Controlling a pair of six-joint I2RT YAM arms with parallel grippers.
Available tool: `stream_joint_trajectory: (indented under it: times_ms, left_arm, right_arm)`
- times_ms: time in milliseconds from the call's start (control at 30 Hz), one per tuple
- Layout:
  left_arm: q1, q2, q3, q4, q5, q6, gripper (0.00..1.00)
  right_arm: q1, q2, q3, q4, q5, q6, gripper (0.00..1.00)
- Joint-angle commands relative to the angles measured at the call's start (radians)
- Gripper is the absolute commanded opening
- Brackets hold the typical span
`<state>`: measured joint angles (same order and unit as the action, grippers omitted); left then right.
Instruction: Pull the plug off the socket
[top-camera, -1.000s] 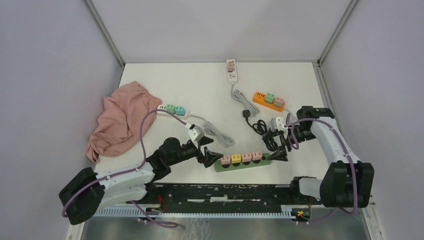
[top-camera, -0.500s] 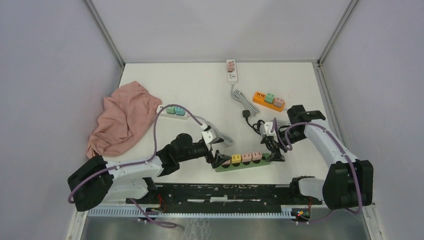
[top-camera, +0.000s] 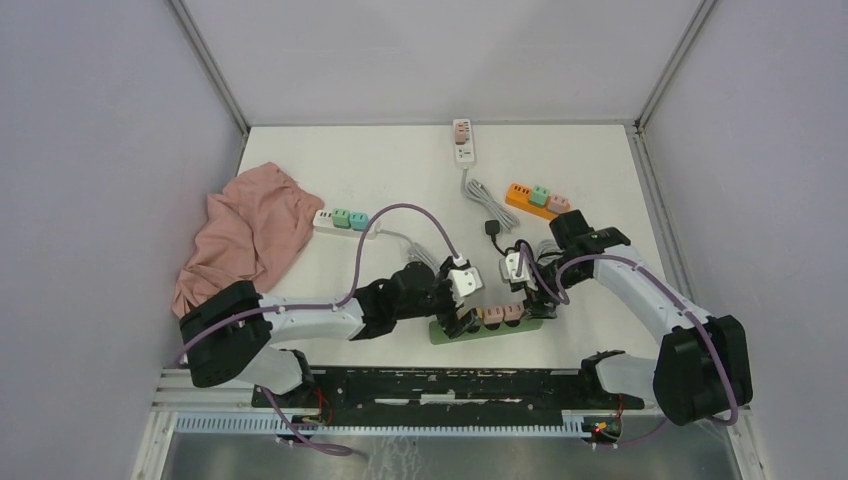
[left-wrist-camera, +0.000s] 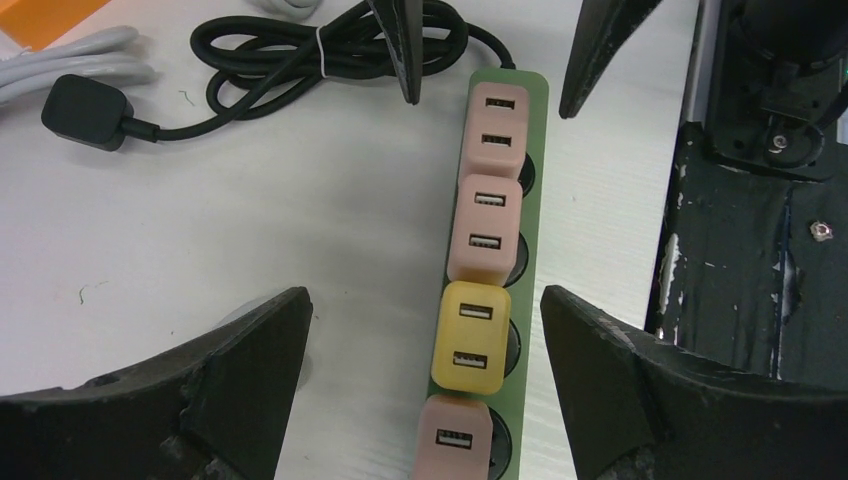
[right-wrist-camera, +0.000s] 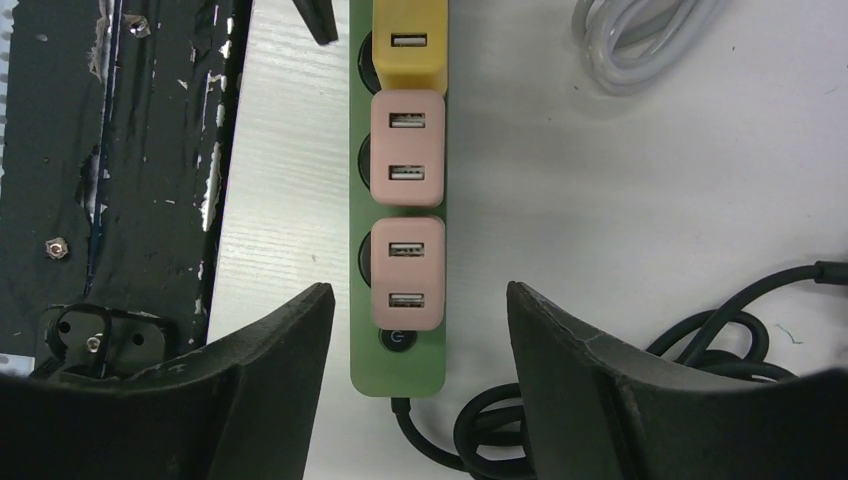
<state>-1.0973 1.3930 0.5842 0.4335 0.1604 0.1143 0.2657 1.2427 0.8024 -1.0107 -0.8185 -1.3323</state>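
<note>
The socket is a green power strip (top-camera: 500, 330) lying near the table's front edge. A row of plugs sits in it: a pink plug (left-wrist-camera: 452, 440), a yellow plug (left-wrist-camera: 472, 337), and two more pink plugs (left-wrist-camera: 485, 228) (right-wrist-camera: 406, 272). My left gripper (left-wrist-camera: 424, 305) hovers open over the strip's left part, its fingers either side of the yellow plug and touching nothing. At the strip's right end, by the power button (right-wrist-camera: 398, 338), my right gripper (right-wrist-camera: 420, 295) is open. Its fingers straddle the strip and the last pink plug without contact.
The strip's coiled black cord (right-wrist-camera: 610, 400) lies just behind its right end, and a black plug head (left-wrist-camera: 85, 110) beyond. An orange strip (top-camera: 535, 197), two white strips (top-camera: 345, 220) (top-camera: 463, 140) and a pink cloth (top-camera: 245, 240) lie further off. The black base rail (top-camera: 450, 385) borders the front.
Both arms have swung inward over the green strip, the left from its left side, the right from its right. The right jaws have narrowed.
</note>
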Motion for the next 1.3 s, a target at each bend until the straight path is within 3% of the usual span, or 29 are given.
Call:
stream_joint_trajectory:
  times_ms: [0,833,1267]
  left_arm:
    - [-0.005,0.035,0.078,-0.012,0.001,0.029,0.92]
    - [-0.016,0.102,-0.035,0.157,0.088,0.038,0.62]
    - [-0.020,0.120,-0.089,0.248,0.063,0.025,0.57]
  right_arm:
    - [0.043,0.000,0.001,0.057,0.031,0.039,0.69]
    - [0.112,0.010,-0.035,0.100,0.078,0.040,0.54]
    - [0.138,0.030,-0.043,0.126,0.102,0.057,0.50]
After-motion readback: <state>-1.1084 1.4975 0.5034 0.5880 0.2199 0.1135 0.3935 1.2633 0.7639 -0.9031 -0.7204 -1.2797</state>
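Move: The yellow plug in the green power strip lies about 2 cm back, 1 cm right and 6 cm below the left hand; the leftmost pink plug sits 4 cm left of the yellow one, the inner pink plug 4 cm right of it. From the right hand, the rightmost pink plug is 2 cm left, 1 cm back and 5 cm down. The inner pink plug is 4 cm left of that one, and the coiled black cord 8 cm ahead of it, 5 cm right. Downward and a little back, the left hand sinks about 4 cm to bring its fingers astride the yellow plug, after edging 1 cm right and later easing back left. Meanwhile the right hand lowers some 2 cm and shifts 1 cm left over the rightmost pink plug. Both grippers narrow to a bit over half open, with gaps still showing beside the plugs. ##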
